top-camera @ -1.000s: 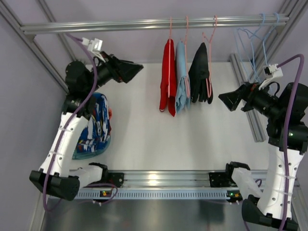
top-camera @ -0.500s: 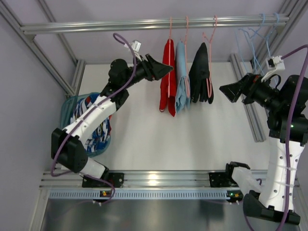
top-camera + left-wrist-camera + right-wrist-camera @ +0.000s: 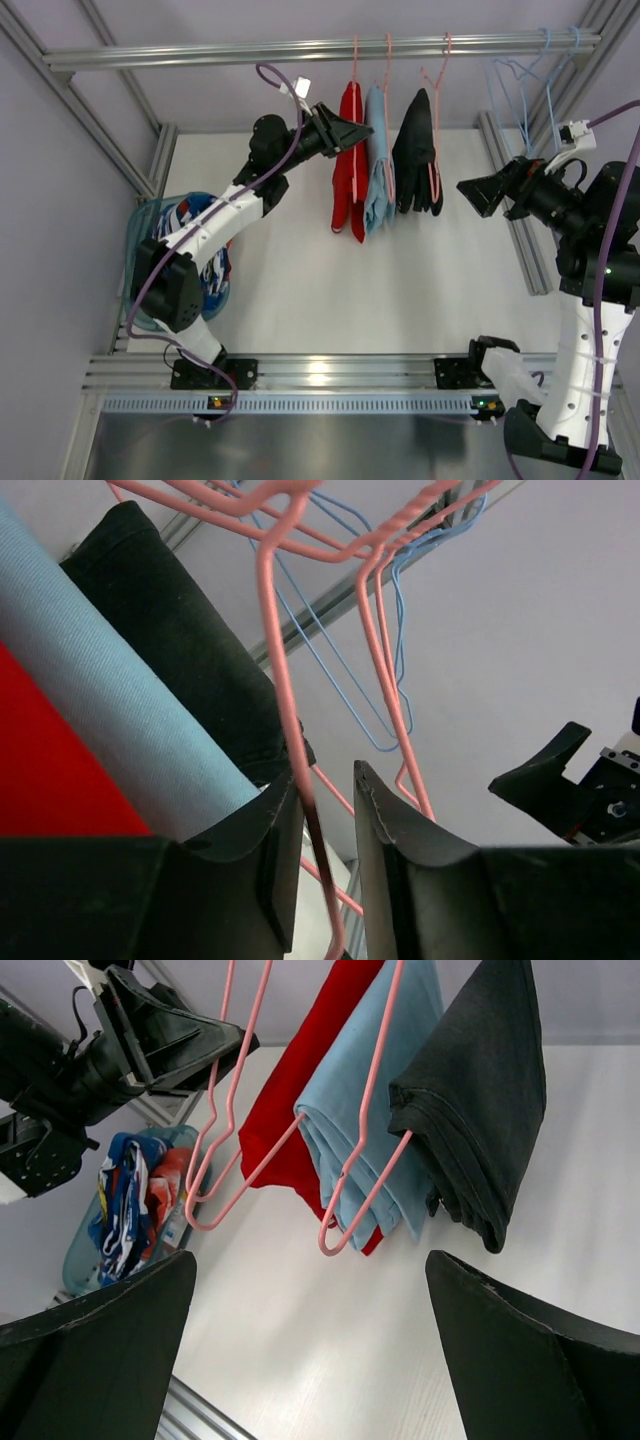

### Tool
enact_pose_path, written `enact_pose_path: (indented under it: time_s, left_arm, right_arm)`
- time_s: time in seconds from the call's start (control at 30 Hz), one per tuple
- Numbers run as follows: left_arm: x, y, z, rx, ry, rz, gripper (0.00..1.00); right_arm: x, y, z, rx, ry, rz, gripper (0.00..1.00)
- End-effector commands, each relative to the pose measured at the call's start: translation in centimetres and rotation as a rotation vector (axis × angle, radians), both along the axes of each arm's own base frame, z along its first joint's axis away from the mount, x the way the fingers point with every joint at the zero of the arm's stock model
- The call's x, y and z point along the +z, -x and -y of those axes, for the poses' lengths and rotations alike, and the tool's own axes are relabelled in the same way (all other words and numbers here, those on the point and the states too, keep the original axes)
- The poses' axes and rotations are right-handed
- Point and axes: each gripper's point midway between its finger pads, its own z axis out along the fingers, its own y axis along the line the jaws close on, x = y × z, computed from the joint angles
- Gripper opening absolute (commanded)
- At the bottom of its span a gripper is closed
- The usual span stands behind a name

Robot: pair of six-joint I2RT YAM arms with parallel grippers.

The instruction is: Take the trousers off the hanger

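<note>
The red trousers (image 3: 348,160) hang folded over the pink wire hanger (image 3: 354,60), leftmost of three garments on the rail. My left gripper (image 3: 365,131) is up at that hanger's left side. In the left wrist view the pink wire (image 3: 283,680) runs down between the narrowed jaws of my left gripper (image 3: 327,773). It touches the left finger and a small gap shows at the right one; the trousers (image 3: 50,780) fill the lower left. My right gripper (image 3: 465,190) stands wide open to the right of the garments, facing trousers (image 3: 300,1080) and hanger (image 3: 213,1120).
A light blue garment (image 3: 377,160) and a black garment (image 3: 418,155) hang on pink hangers right beside the trousers. Empty light blue wire hangers (image 3: 520,75) hang at the rail's right end. A basket of colourful clothes (image 3: 190,260) sits at the left.
My left arm swung from above the basket right and somewhat down to the trousers' hanger, and its jaws narrowed around the wire. My right arm shifted only slightly.
</note>
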Motion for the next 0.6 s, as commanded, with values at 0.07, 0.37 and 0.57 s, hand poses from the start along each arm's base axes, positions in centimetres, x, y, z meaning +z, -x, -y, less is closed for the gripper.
enact_pose_path:
  time_s: [0.07, 0.37, 0.57]
  left_arm:
    - [5.7, 0.8, 0.0, -0.041, 0.180, 0.087, 0.20]
    - [11.8, 2.9, -1.4, -0.050, 0.256, 0.187, 0.00]
    - [17.4, 5.7, -2.9, -0.050, 0.288, 0.345, 0.00]
  right_arm:
    - [1.1, 0.5, 0.3, -0.006, 0.042, 0.062, 1.00]
    - [2.2, 0.6, -0.1, 0.017, 0.035, 0.093, 0.99]
    - [3.3, 0.6, -0.6, 0.042, 0.004, 0.123, 0.99]
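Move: The near wire of the red trousers' hanger already stands between the left hand's half-open fingertips, barely 1 cm ahead and 1 cm to the right. From that hand the red trousers hang some 8 cm ahead, 1 cm left and 10 cm lower; at the same depth and height come the light blue trousers, 4 cm to its right, and the dark trousers, 10 cm to its right. From the right hand this wire lies about 12 cm ahead and 19 cm left, roughly level. The left fingers shut and pinch the hanger's near wire between their tips while the hand eases forward about 1 cm and rolls some 10 degrees, counter-clockwise as seen from behind the hand. Once closed, it keeps its grip and carries the wire straight up about 3 cm, still rising at the end. ##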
